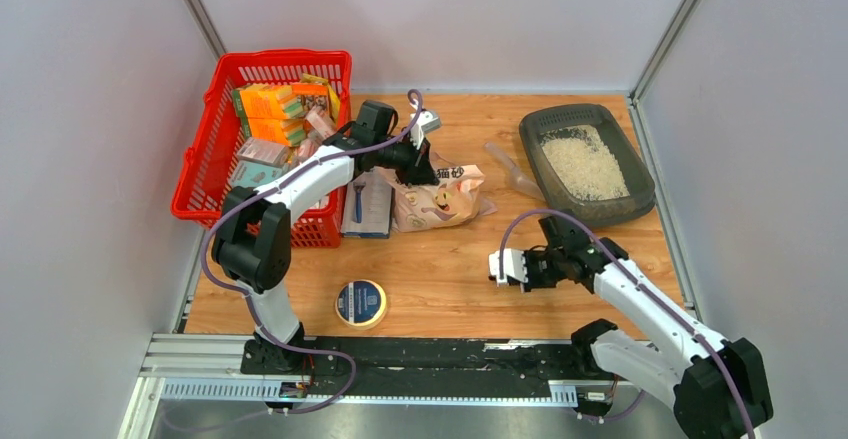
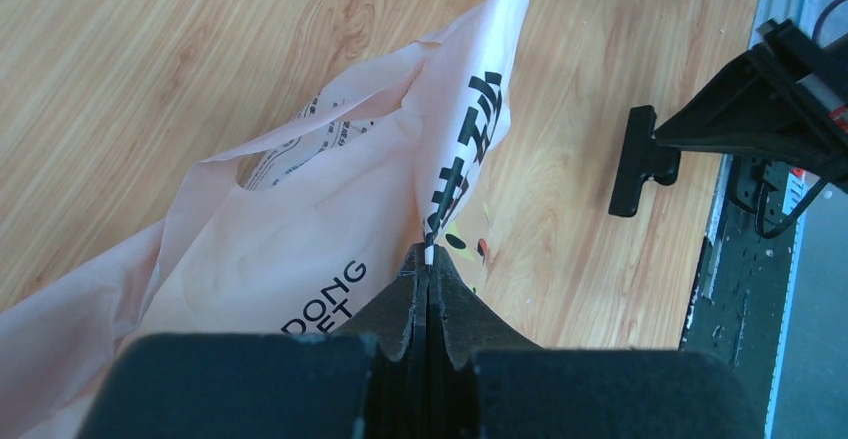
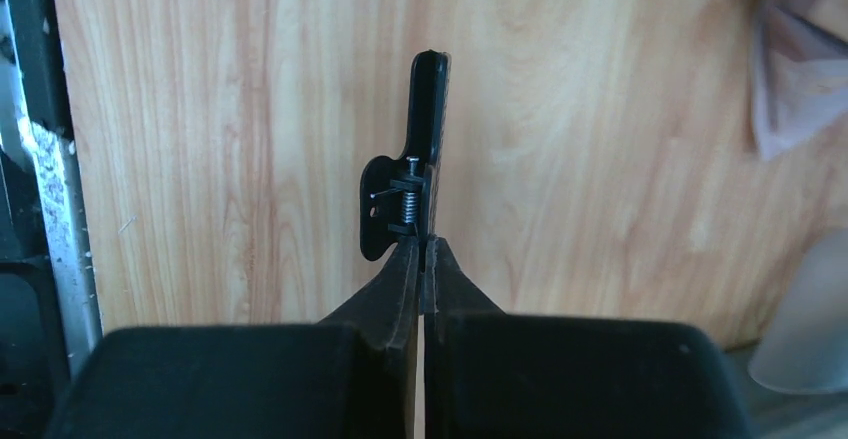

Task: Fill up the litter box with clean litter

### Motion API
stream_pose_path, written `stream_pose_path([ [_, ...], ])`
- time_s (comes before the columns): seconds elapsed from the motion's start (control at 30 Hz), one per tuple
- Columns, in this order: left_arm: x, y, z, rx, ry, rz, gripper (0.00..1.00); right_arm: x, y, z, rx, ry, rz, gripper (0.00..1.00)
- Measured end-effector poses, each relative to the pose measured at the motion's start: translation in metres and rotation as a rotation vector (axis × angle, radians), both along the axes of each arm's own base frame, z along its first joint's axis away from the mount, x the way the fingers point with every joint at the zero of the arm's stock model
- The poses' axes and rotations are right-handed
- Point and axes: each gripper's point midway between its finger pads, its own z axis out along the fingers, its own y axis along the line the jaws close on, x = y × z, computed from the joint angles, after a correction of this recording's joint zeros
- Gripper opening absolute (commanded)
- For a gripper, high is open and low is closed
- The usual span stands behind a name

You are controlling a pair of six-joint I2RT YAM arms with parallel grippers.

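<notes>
The dark grey litter box stands at the back right, with pale clean litter spread in it. A pale pink printed bag lies at the table's middle. My left gripper is shut on the bag's upper edge, and the film shows pinched between the left gripper's tips. My right gripper hangs over bare wood in front of the litter box. The right gripper is shut on a black spring clip. That clip also shows in the left wrist view.
A red mesh basket full of packets stands at the back left, with a blue pack leaning beside it. A translucent scoop lies left of the litter box. A tape roll sits near the front edge. Grey walls close in both sides.
</notes>
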Motion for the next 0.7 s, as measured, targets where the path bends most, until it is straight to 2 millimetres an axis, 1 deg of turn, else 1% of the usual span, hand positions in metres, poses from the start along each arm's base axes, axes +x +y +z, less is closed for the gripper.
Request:
stream_pose_path([
  [0.07, 0.0, 0.0, 0.0, 0.0, 0.0, -0.003, 0.0, 0.006, 0.003, 0.014, 0.015, 0.008, -0.046, 0.0],
  [0.1, -0.001, 0.0, 0.0, 0.0, -0.001, -0.006, 0.0, 0.011, 0.004, 0.024, 0.025, 0.015, -0.07, 0.0],
  [0.17, -0.002, 0.0, 0.001, 0.0, -0.003, -0.015, 0.0, 0.026, 0.013, 0.049, 0.076, 0.032, -0.112, 0.0],
  [0.27, -0.004, 0.0, 0.001, 0.001, -0.011, -0.036, 0.0, 0.049, 0.021, 0.081, 0.129, 0.066, -0.149, 0.0],
  [0.33, -0.005, 0.0, 0.001, 0.001, -0.016, -0.05, 0.0, 0.062, 0.028, 0.098, 0.155, 0.109, -0.153, 0.0],
  [0.47, -0.006, -0.001, 0.002, -0.007, -0.019, -0.064, 0.0, 0.085, 0.045, 0.122, 0.22, 0.217, -0.156, 0.0],
  [0.6, -0.006, -0.003, 0.004, -0.017, -0.015, -0.062, 0.0, 0.107, 0.061, 0.137, 0.273, 0.316, -0.16, 0.0],
  [0.7, -0.006, -0.003, 0.004, -0.02, -0.011, -0.06, 0.0, 0.126, 0.072, 0.148, 0.302, 0.355, -0.158, 0.0],
])
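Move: The right hand already grips the black clip just above the table; the bag's folded top lies about 18 cm ahead of it, 13 cm to its left and 9 cm higher. The scoop lies roughly 23 cm straight ahead on the table, and the litter box 24 cm ahead and 14 cm to the right. From the left hand, which pinches one end of the fold, its middle is some 5 cm right, 1 cm ahead and 3 cm lower. Up and forward in one quick sweep, drifting left as well, the right hand carries the gripped clip towards the bag's folded top, rising about 15 cm and reaching some 12 cm out. The wrist turns nearly 30 degrees on the way, swinging the fingers from steeply down to point more to the left; they stay shut on the clip. The left hand holds nearly still and keeps its pinch on the fold. ##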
